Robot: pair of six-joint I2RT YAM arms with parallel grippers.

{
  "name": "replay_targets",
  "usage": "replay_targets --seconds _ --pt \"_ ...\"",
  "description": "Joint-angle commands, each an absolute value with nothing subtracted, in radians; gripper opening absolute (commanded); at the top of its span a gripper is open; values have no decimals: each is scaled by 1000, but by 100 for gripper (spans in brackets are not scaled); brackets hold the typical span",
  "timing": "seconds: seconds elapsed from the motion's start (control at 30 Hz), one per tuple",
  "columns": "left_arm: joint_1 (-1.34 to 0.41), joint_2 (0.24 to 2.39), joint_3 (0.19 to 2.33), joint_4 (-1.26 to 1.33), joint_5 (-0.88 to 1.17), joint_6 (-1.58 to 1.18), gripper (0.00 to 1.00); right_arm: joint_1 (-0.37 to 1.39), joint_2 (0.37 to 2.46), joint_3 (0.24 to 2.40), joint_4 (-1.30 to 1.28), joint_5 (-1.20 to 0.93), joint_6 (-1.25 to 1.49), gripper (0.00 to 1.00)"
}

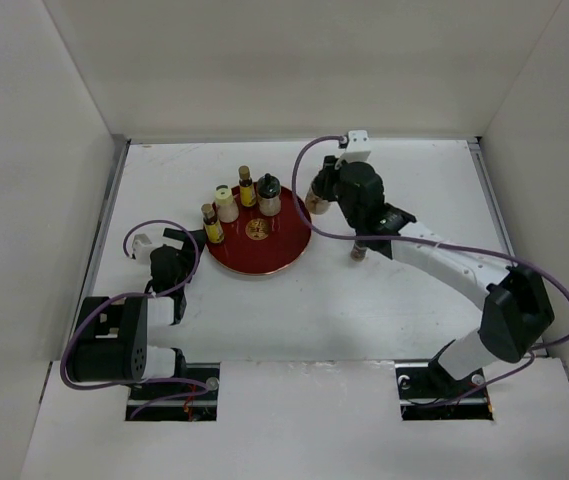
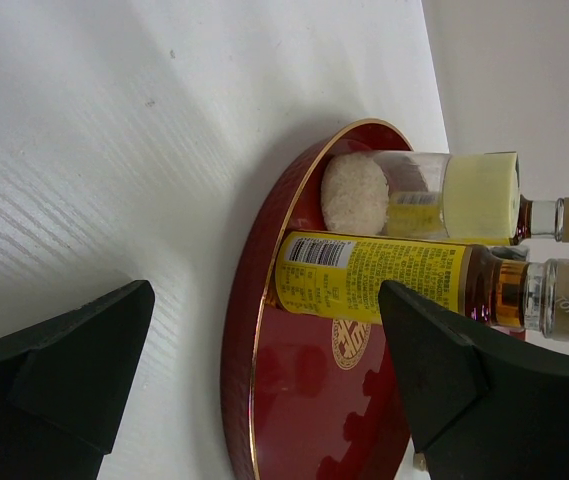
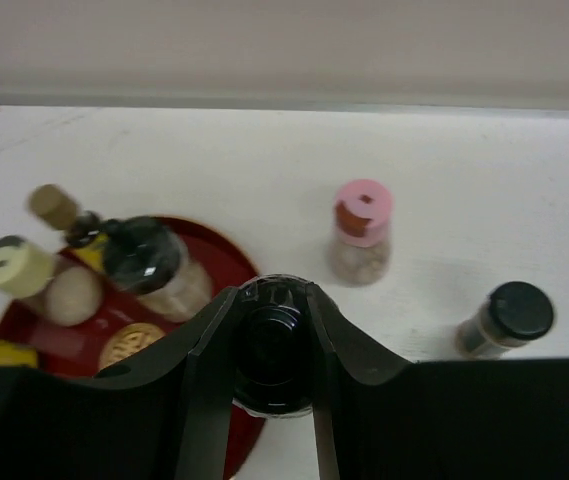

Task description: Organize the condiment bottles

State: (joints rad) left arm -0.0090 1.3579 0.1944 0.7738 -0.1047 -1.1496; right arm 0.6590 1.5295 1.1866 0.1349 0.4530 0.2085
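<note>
The red tray [image 1: 282,258] carries several condiment bottles: a yellow-labelled one [image 1: 212,222], a cream one [image 1: 226,203], another yellow-labelled one [image 1: 247,187] and a black-capped one [image 1: 268,195]. Just off the tray's right edge, my right gripper [image 3: 275,345] is shut on a black-capped bottle [image 3: 275,330], seen from above. Beyond it on the table stand a pink-capped bottle [image 3: 362,230] and a black-capped bottle [image 3: 504,318]. My left gripper [image 2: 264,300] is open at the tray's left rim [image 2: 239,340]. It faces the yellow-labelled bottle [image 2: 374,275] and the cream bottle [image 2: 414,195], touching neither.
Another small bottle [image 1: 358,250] stands on the table beside the right forearm. White walls enclose the table on the left, back and right. The right arm [image 1: 434,255] stretches across the table's right half.
</note>
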Motion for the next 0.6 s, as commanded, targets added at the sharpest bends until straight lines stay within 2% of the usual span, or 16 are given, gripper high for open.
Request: replay_targets --seconds 0.0,0.27,0.57 --pt "-4 1327 196 807 -113 -1149 100 737 1519 1190 199 456 239 24" --pt "24 1282 170 807 -130 -1150 100 892 1753 1380 245 397 242 25" --pt "41 1273 161 807 -127 -1155 100 935 1989 1583 265 385 218 24"
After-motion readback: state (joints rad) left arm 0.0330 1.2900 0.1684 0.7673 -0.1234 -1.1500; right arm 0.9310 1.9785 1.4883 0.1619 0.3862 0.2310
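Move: The free near part of the red tray, where my black-capped bottle is to go, lies about 19 cm left of my right hand, 3 cm back and some 19 cm below. From that hand, the black-lidded jar is 15 cm left and 6 ahead, the salt shaker 27 left and 4 ahead, the left yellow-label bottle 30 left and 2 back. From my left hand the spot is about 19 cm right, level ahead. I swing my right hand some 19 cm left, keeping the black-capped bottle pinched, drawing back about 4 cm at first. Over the tray I bring it down roughly 8 cm onto the free part in front of the condiments, while the wrist turns about 20 degrees counter-clockwise. My left hand, still open and empty, edges about 2 cm left, away from the tray. ##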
